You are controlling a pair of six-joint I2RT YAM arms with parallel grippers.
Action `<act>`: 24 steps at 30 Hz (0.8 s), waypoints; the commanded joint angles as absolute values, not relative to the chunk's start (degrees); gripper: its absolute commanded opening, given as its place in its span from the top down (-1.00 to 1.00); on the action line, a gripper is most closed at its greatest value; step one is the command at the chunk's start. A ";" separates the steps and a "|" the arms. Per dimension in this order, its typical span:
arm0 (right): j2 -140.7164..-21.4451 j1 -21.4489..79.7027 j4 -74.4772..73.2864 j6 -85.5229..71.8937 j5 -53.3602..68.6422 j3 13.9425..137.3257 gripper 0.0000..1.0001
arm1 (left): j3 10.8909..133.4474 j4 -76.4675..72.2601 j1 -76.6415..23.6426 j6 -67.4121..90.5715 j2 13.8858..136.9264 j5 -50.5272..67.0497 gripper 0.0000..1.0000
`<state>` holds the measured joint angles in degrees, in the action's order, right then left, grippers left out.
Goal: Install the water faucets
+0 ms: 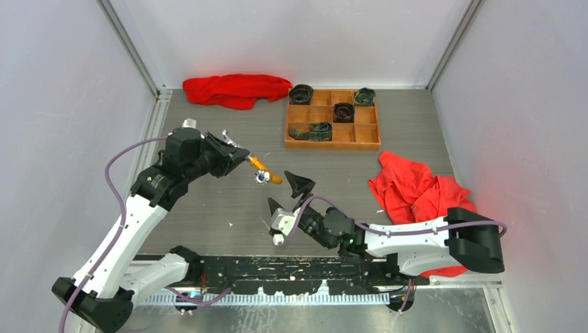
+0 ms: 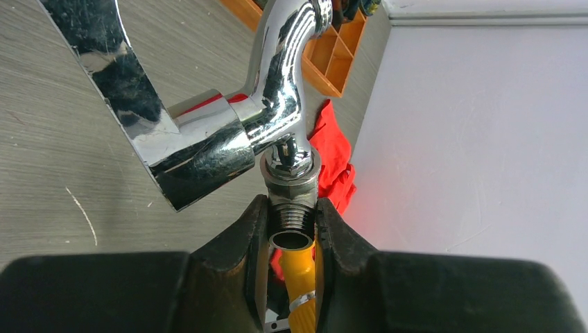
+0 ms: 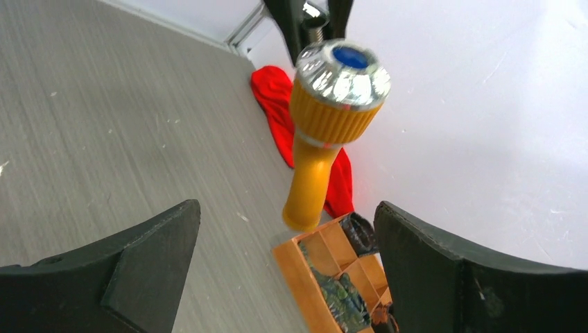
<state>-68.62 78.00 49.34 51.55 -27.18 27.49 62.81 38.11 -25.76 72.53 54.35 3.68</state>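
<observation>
The shiny silver water faucet (image 2: 208,139) is held by its threaded end, with my left gripper (image 2: 291,208) shut on it. From above, that gripper (image 1: 244,157) is left of centre with the silver faucet (image 1: 227,136) sticking out of it. The orange-yellow water faucet (image 1: 269,171), with a silver cap and bent spout, sits just past the left fingertips. It also shows through the finger gap (image 2: 299,274). My right gripper (image 1: 286,195) is open close by, facing the orange-yellow faucet (image 3: 315,159) and not touching it. That faucet is in the air, not resting on the table.
A wooden compartment tray (image 1: 333,144) at the back right holds dark rolled items (image 1: 343,111). One red cloth (image 1: 236,89) lies at the back wall. Another red cloth (image 1: 416,191) lies at the right, partly under the right arm. White walls enclose the table.
</observation>
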 commanded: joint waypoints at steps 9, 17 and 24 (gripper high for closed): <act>-76.33 72.25 59.84 48.21 -18.55 36.73 -0.65 | 63.59 33.47 -25.52 71.54 51.75 6.15 1.00; -79.70 71.70 62.43 45.30 -17.62 38.44 -0.31 | 62.76 32.80 -25.53 71.94 51.43 6.33 1.00; -79.08 70.54 63.37 39.55 -16.63 38.36 0.07 | 62.28 32.07 -25.49 72.06 51.66 7.06 1.00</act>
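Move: From the wide-open right gripper, the blue-capped knob of the yellow faucet lies about 4 cm ahead, 5 cm left and some 3 cm higher. The yellow spout's free end is roughly 3 cm ahead and level sideways, about 1 cm lower. The metal fitting in the left gripper is some 12 cm ahead, 11 cm left and 5 cm up. From the left hand the knob lies about 8 cm back, 6 cm right and slightly lower. Bring the right gripper left and forward, about 5 cm in all, rising some 3 cm on the way and easing off as it arrives, so that its fingers come to either side of the knob. Roll the wrist slightly, under 10 degrees, and close from wide open to about half. Keep the left grip on the metal fitting, holding the joined faucet in the air almost still. ##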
